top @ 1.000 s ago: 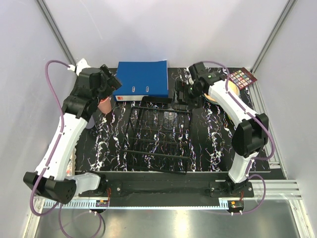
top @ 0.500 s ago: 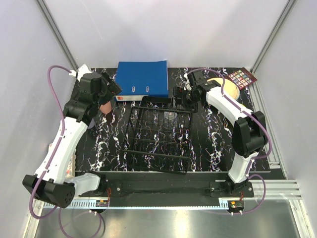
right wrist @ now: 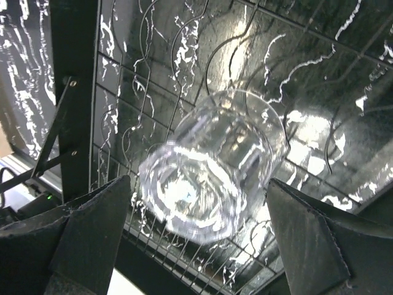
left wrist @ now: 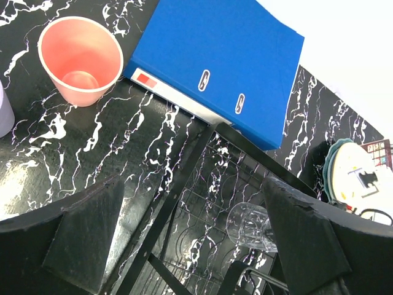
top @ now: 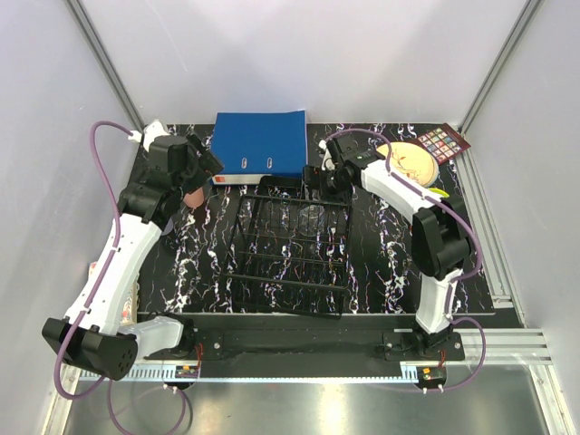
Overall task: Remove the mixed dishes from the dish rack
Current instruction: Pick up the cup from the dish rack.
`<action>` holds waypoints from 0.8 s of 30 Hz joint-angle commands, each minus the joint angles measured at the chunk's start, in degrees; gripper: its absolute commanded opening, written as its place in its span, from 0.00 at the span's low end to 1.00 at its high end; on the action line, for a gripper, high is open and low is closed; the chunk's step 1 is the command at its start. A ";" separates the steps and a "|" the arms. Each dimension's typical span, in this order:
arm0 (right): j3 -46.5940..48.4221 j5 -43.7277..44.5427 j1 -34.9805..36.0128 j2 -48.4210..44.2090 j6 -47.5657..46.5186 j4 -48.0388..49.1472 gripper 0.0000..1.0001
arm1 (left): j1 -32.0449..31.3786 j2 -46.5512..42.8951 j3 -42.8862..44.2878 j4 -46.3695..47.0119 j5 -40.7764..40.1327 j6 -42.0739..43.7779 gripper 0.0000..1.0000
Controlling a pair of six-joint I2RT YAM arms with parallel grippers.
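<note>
The black wire dish rack (top: 288, 258) lies mid-table with a clear glass (top: 313, 216) on its side near its back end. In the right wrist view that glass (right wrist: 209, 163) sits between the spread fingers of my right gripper (right wrist: 196, 212), open and not touching it. My right gripper (top: 314, 178) hangs over the rack's back rim. My left gripper (top: 201, 165) is open and empty, above the salmon-pink cup (top: 190, 193). The left wrist view shows the pink cup (left wrist: 80, 60) upright, a lilac cup (left wrist: 5, 112) at the frame edge, and the glass (left wrist: 249, 226).
A blue binder (top: 259, 145) lies behind the rack, touching its back edge. A stack of plates (top: 412, 163) sits at the back right, with a colour card (top: 441, 143) beside it. Grey walls and metal posts close in the table's sides and back.
My right arm came down over the rack's back end, bringing its open jaws around the glass. My left arm barely shifted.
</note>
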 commanded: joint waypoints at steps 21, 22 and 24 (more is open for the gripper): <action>3.13 13.96 2.44 -1.80 -1.53 -0.20 0.21 | -0.23 0.52 -0.86 2.96 1.44 0.81 0.99; 3.30 14.75 2.44 -2.24 -1.53 -0.81 0.10 | -0.23 0.69 -0.77 3.05 1.44 0.90 0.99; 4.00 15.37 2.44 -3.64 -1.88 -2.21 0.01 | -0.23 0.78 -0.60 3.31 1.44 0.99 0.99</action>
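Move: The clear cup lies base-up in the rack just below the right hand's open fingers, about 2 cm ahead, level sideways and some 4 cm down. From that hand the blue binder is roughly 20 cm ahead and 15 cm left, the plate stack some 16 cm ahead and 26 cm right, both about 8 cm lower. The left hand has the cup about 2 cm ahead, 22 cm right and 22 cm below. The right hand sinks about 3 cm, then eases 2 cm forward, pinching the clear cup, and rises slightly. ##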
